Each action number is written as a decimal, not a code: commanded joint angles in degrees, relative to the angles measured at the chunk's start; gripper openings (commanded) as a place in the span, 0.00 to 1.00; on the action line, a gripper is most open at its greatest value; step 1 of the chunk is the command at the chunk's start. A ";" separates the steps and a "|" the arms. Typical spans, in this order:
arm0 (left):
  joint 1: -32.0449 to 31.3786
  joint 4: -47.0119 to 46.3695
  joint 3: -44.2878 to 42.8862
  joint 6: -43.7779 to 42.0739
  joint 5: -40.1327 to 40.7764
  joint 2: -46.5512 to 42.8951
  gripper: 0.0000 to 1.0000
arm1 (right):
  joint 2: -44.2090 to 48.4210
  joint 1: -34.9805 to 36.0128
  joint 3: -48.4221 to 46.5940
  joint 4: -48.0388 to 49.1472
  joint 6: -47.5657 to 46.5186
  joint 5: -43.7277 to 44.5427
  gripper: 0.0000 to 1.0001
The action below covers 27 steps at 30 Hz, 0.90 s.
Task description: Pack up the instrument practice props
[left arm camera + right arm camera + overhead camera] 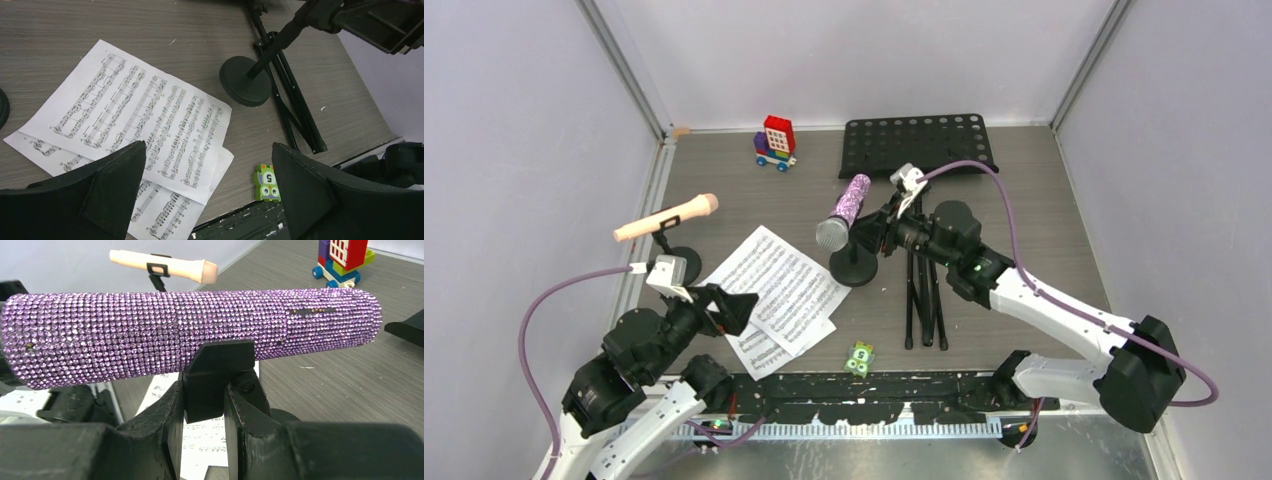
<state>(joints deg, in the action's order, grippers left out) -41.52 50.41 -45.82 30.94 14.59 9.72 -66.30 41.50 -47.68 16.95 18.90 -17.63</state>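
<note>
The purple-glitter microphone [849, 208] [190, 330] sits in the clip of a black round-based mic mount [854, 268] [245, 80]. My right gripper [879, 232] [204, 390] is shut on that mount's clip [217, 375], just under the microphone. At the left, the pink microphone [667, 218] [165, 269] rests on its own mount [679, 262]. White sheet-music pages [779, 290] [140, 115] lie overlapped on the table. Above their near edge, my left gripper [739, 308] [209, 146] hangs open, holding nothing. The black perforated music desk [917, 142] lies at the back, its folded tripod legs [924, 300] [295, 115] beside the mount.
A red-blue toy brick vehicle [776, 143] [345, 257] stands at the back. A small green piece [859, 357] [266, 182] lies by the near edge. Grey walls close in the table on three sides.
</note>
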 commanded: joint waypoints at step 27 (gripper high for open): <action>-0.06 -2.92 0.64 -0.30 1.55 0.67 1.00 | -2.58 19.36 9.71 20.13 3.64 61.32 0.25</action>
<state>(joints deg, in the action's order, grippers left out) -41.52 50.39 -45.52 30.94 15.49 9.76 -69.89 60.47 -33.58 32.69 16.01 34.44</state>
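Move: The right hand already grips the purple microphone's stand near the top; the bare table spot it is bound for lies almost straight beneath, about 2 cm right and 27 cm down. At table level, the sheet music is some 18 cm left and 4 back, the owl block 18 back and 2 left, the folded music-stand legs 12 right, level. That spot is roughly 13 cm ahead, 25 right and 25 below the left hand. The right hand lowers its gripped microphone stand about 8 cm towards the table, turning some 35 degrees clockwise. ##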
